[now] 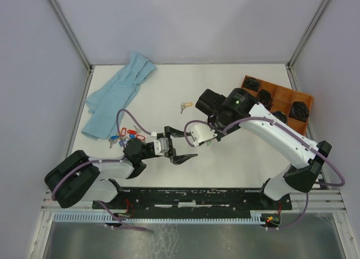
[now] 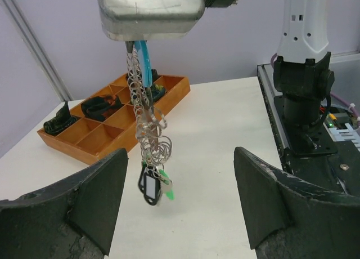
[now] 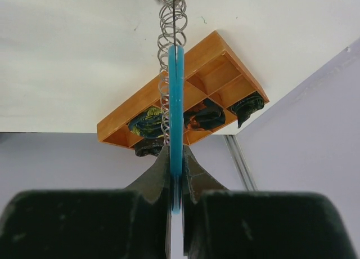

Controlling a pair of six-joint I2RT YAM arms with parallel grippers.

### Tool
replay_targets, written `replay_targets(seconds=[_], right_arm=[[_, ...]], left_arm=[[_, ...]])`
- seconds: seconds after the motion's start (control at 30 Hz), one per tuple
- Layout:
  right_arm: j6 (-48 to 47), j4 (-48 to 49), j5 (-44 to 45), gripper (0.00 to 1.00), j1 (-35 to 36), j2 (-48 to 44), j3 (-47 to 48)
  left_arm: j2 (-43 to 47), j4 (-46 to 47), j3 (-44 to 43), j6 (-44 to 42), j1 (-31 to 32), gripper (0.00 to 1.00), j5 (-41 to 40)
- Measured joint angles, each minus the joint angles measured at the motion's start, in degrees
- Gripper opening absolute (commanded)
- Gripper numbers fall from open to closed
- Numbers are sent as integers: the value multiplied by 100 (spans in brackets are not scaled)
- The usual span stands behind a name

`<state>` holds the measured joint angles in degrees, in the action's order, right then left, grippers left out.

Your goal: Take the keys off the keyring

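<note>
My right gripper (image 3: 176,170) is shut on the light blue sheathed stretch of the keyring (image 3: 176,95), which hangs from it as a chain of silver rings (image 2: 148,121). At the chain's lower end dangle keys with a black tag (image 2: 149,186) and a green tag (image 2: 167,192), well above the table. My left gripper (image 2: 180,200) stands open in front of that hanging end. Its fingers (image 2: 98,194) sit wide on either side, and the tags hang nearer the left finger without touching it. From above, the left gripper (image 1: 175,146) faces the right one across a small gap.
Loose keys with red and blue tags (image 1: 126,136) lie left of the left gripper, and one more key (image 1: 185,106) lies mid-table. A light blue cloth (image 1: 118,93) is at the back left. A wooden compartment tray (image 1: 279,94) with dark items sits at the right.
</note>
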<state>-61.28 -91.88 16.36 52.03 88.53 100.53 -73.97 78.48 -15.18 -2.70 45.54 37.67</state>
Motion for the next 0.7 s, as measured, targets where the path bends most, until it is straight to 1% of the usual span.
replay_targets(seconds=[0.2,0.33,0.57,0.63,0.7], right_arm=[[39,0,-144,2,-2,-20,-26],[42,0,-256,1,0,-55,-26],[57,0,-431,1,0,-94,-26],[61,0,-479,1,0,-98,-26],[79,0,-535,1,-2,-109,-26]], left_arm=[[-634,168,-291,-85,94,84,-33],[-970,348,-492,-79,98,82,-129],[-1606,739,-866,302,151,83,-118],[-1690,809,-868,472,186,81,-160],[-1749,852,-868,621,212,76,-197]])
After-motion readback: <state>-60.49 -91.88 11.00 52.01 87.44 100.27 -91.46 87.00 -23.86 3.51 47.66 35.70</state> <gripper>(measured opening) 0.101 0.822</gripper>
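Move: The keyring hangs from the right gripper by its blue handle. Its lower end, with the dark and green tags, lies about 8 cm right of the open left hand, some 2 cm ahead and 2 cm below. The handle is about 11 cm right, 3 ahead and 9 above. An orange-tagged key lies on the table, roughly 15 cm ahead, 2 left and 20 below. From the right hand that lower end is about 11 cm down, 3 left and 1 back. The left hand reaches about 4 cm right and some 2 cm forward towards the keyring's hanging end, fingers staying open. ##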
